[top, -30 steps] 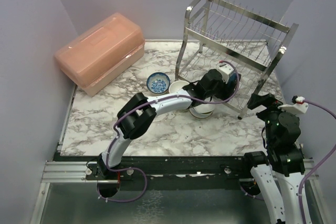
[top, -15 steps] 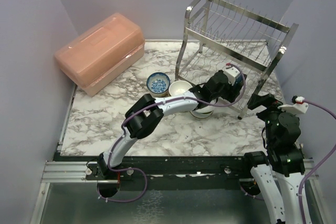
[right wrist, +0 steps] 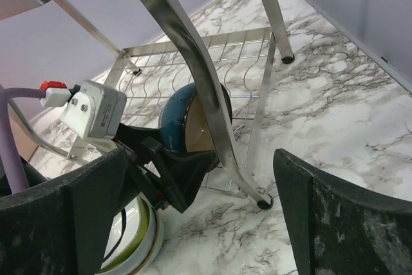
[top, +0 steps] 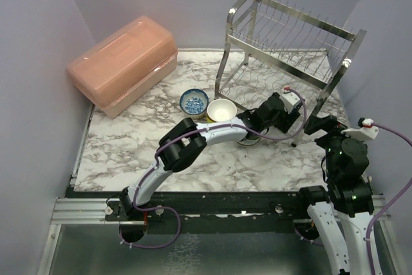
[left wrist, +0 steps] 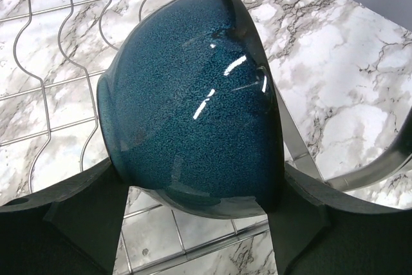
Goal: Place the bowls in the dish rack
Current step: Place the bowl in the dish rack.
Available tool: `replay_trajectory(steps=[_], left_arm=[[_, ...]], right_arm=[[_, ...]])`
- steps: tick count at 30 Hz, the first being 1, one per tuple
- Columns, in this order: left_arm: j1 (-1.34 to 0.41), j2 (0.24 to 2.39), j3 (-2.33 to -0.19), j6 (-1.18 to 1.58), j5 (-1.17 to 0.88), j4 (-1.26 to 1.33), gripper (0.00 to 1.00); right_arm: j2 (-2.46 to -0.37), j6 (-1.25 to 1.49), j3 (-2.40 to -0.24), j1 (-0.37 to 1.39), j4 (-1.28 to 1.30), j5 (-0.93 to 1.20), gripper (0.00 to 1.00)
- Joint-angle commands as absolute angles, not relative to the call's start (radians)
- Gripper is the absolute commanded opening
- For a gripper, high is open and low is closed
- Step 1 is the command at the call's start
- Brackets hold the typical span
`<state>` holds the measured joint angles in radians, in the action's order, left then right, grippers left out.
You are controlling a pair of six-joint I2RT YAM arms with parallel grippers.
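Note:
A teal bowl (left wrist: 187, 94) stands on its edge over the wires of the dish rack's (top: 290, 49) lower shelf. My left gripper (left wrist: 199, 191) is shut on it, one finger at the foot and the other at the rim. The right wrist view shows that bowl (right wrist: 174, 117) just behind the rack's front leg (right wrist: 199, 82). The left arm reaches across the table, its gripper (top: 286, 109) at the rack's lower tier. My right gripper (right wrist: 206, 223) is open and holds nothing, near the rack's front right corner. A blue-and-white patterned bowl (top: 194, 101) and a cream bowl (top: 221, 110) sit left of the rack.
A white bowl with a lime one nested in it (right wrist: 138, 243) sits on the marble table (top: 129, 152) under the left arm. A pink lidded box (top: 122, 62) stands at the back left. The purple wall is close behind and right of the rack.
The left gripper has carried the teal bowl to the right and down toward the rack's lower shelf, uncovering the cream bowl. The right arm has not moved.

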<state>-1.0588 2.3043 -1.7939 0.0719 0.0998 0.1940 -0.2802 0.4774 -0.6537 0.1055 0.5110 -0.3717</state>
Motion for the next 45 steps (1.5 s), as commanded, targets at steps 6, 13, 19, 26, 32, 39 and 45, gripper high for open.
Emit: replay_trajectory(steps=[6,13,19,26,32,39,45], left_arm=[[-1.091,2.335,-1.875,0.064,0.133,0.278,0.00],[-1.101,2.344,-1.887,0.069,0.130,0.277,0.05],[-1.103,2.331,-1.884,0.058,0.108,0.277,0.50],[-1.104,2.264,-1.841,0.066,0.159,0.280,0.85],[-1.105,2.164,-1.752,0.058,0.207,0.310,0.99],[-1.104,2.012,-1.584,0.033,0.251,0.325,0.99],[-1.104,1.860,-1.389,0.008,0.329,0.327,0.99]], right_arm=[[-0.271,0.463,-0.664,0.112,0.514,-0.391,1.00],[-0.271,0.462,-0.664,0.112,0.513,-0.388,1.00],[-0.270,0.462,-0.664,0.112,0.511,-0.387,1.00],[-0.270,0.458,-0.666,0.112,0.513,-0.388,1.00],[-0.272,0.456,-0.670,0.112,0.512,-0.374,1.00],[-0.278,0.461,-0.660,0.112,0.503,-0.331,1.00],[-0.283,0.476,-0.638,0.112,0.485,-0.252,1.00]])
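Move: My left hand already holds the blue bowl on its side. Its slot at the right end of the rack's lower shelf is about 4 cm to the right, 1 cm ahead and 3 cm below. The rack's front right leg foot is some 6 cm back and 1 cm right; the white bowl stack is roughly 16 cm left, 3 cm back. From my right hand the slot lies some 13 cm ahead, 5 cm left and 14 cm below. I ease my left hand about 1.5 cm to the right, pushing the gripped bowl a touch further into its slot, then hold there. My fingers open wide and let go of its base and rim, and I lift away about 11 cm, swinging some 6 cm left and slightly back as the climb goes on, the wrist turning only some 10 degrees. ##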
